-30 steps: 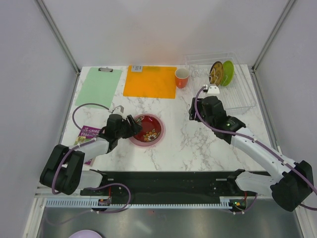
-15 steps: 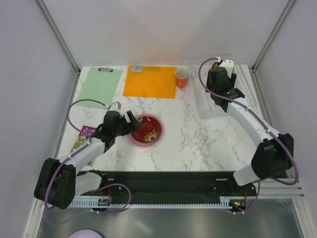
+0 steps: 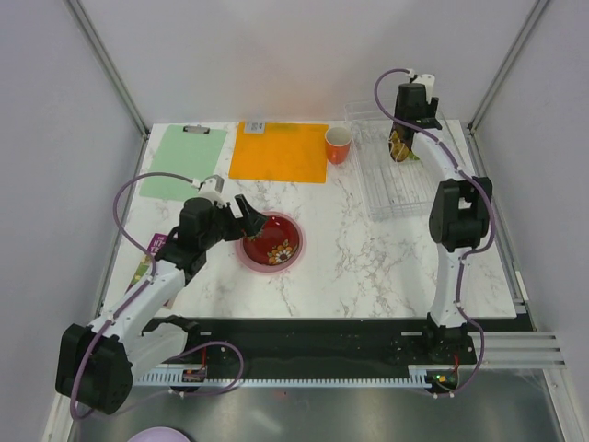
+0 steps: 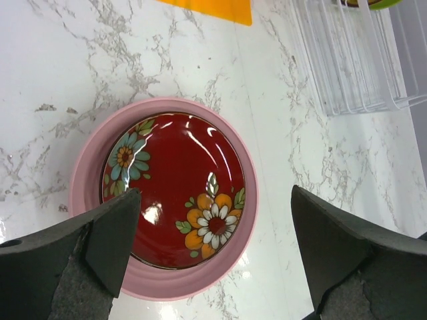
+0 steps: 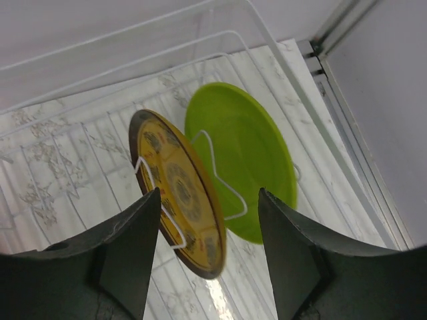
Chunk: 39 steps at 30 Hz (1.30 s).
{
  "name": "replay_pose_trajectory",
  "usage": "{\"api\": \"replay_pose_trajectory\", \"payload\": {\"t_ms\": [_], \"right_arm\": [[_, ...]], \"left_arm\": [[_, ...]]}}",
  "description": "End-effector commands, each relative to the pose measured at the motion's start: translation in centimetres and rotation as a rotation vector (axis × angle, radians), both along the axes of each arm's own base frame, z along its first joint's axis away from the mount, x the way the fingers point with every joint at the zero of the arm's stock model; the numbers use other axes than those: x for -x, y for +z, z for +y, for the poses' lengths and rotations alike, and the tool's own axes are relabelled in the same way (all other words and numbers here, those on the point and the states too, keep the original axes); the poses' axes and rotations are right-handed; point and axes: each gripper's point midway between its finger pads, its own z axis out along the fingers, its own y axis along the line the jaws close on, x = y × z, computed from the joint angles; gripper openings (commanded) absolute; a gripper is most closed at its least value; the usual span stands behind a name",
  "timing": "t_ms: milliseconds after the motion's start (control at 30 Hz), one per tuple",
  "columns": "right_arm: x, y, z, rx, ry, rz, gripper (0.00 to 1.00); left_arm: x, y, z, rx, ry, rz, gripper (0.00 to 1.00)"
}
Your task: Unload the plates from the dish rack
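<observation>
A dark red floral plate (image 3: 273,243) (image 4: 173,187) lies nested in the large pink plate (image 3: 249,259) (image 4: 170,287) on the marble table. My left gripper (image 3: 248,221) (image 4: 215,200) hovers open just above their left side, holding nothing. The yellow-gold patterned plate (image 5: 180,193) (image 3: 398,145) and the lime green plate (image 5: 257,157) stand upright side by side in the far end of the clear dish rack (image 3: 396,198) (image 5: 133,40). My right gripper (image 3: 405,124) (image 5: 209,197) hangs open above them, its fingers either side of the yellow plate's top edge without touching it.
An orange cup (image 3: 338,145) stands just left of the rack. An orange mat (image 3: 279,152) and a green clipboard (image 3: 184,161) lie along the back. A leaflet (image 3: 152,253) lies at the left edge. Enclosure walls stand close behind the rack.
My left gripper opened wide and drew back from the red plate, which stays in the pink one. The right arm stretched from mid-table out over the rack's far end.
</observation>
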Motion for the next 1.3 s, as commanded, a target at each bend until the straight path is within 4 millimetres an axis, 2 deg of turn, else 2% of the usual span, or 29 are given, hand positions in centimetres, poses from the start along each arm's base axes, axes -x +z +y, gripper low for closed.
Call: {"api": "replay_pose_trajectory", "payload": {"t_ms": [0,67,100,200,233,333,400,433,500,533,600,700,900,933,1000,1033,1100,1133,1200,1233,1267], "right_arm": [[-3.7,0.9,0.4,0.065,0.077,-0.034,0.66],[-4.5,1.0,-0.2,0.087,0.076,-0.040,0.66],[-4.8,0.1,-0.3,0.098,0.080,-0.028,0.65],[-5.2,-1.1,-0.7,0.122,0.087,-0.008,0.56],[-5.1,-1.4,-0.9,0.131,0.091,0.005,0.52],[-4.7,-2.7,-1.2,0.173,0.098,0.049,0.51],[-4.4,-2.6,-1.4,0.186,0.104,0.055,0.47],[-4.1,-3.2,-1.4,0.200,0.119,0.072,0.39],[-3.9,-2.7,-1.5,0.214,0.129,0.070,0.24],[-3.7,-2.7,-1.5,0.223,0.135,0.076,0.08],[-3.6,-2.1,-1.1,0.219,0.168,0.070,0.01],[-3.4,-0.6,-0.6,0.212,0.194,0.043,0.00],[-1.6,4.5,-1.0,0.365,0.096,-0.001,0.00],[-0.7,6.2,-1.2,0.402,0.047,-0.018,0.00],[0.2,7.7,-1.3,0.471,0.015,-0.030,0.01],[1.2,9.5,-1.4,0.497,-0.036,-0.052,0.01],[2.3,10.7,-1.5,0.546,-0.069,-0.057,0.01],[3.0,12.2,-1.1,0.549,-0.078,-0.082,0.01],[4.4,13.4,-1.4,0.549,-0.120,-0.100,0.01],[5.5,15.4,-1.5,0.521,-0.134,-0.139,0.01],[5.8,16.0,-1.1,0.496,-0.115,-0.152,0.01]], "left_arm": [[-0.8,3.3,0.1,-0.051,-0.042,-0.127,1.00],[-1.2,3.5,0.2,-0.069,-0.036,-0.140,1.00],[-1.4,3.4,0.3,-0.077,-0.031,-0.139,1.00],[-1.7,2.8,0.4,-0.093,-0.028,-0.124,1.00],[-1.8,2.6,0.3,-0.095,-0.030,-0.120,1.00],[-2.3,2.2,0.1,-0.089,-0.034,-0.116,1.00],[-2.3,2.0,-0.1,-0.083,-0.037,-0.107,1.00],[-2.2,1.8,-0.2,-0.077,-0.037,-0.102,1.00],[-2.1,1.9,-0.3,-0.064,-0.041,-0.108,1.00],[-2.0,1.9,-0.3,-0.060,-0.039,-0.111,1.00],[-1.8,1.9,-0.2,-0.058,-0.039,-0.110,1.00],[-1.6,1.9,0.3,-0.049,-0.006,-0.112,1.00],[-1.1,2.4,0.0,-0.031,-0.018,-0.113,1.00],[-1.1,2.4,0.0,-0.026,-0.021,-0.111,1.00],[-1.0,2.4,-0.2,-0.016,-0.023,-0.103,1.00],[-0.9,2.3,-0.2,-0.012,-0.024,-0.096,1.00],[-1.0,2.2,-0.1,-0.004,-0.009,-0.085,1.00],[-1.0,2.2,-0.1,-0.004,-0.008,-0.082,1.00],[-1.0,2.3,0.0,-0.002,0.002,-0.081,1.00],[-0.9,2.3,0.0,0.001,-0.001,-0.078,1.00],[-0.8,2.4,-0.1,0.005,-0.001,-0.081,1.00]]}}
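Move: The yellow plate, standing in the rack, has its middle about 6 cm ahead of the right hand, 1 cm left and 8 cm below. The green plate stands some 5 cm to the right of it and 1 cm farther out. The orange mug is roughly 15 cm left of the hand, 7 cm ahead and 12 cm lower. From the left hand the yellow plate lies about 30 cm ahead, 33 cm right, 5 cm below. Right hand dips forward some 5 cm, pinches the yellow plate by its rim, then lifts back about 8 cm. ##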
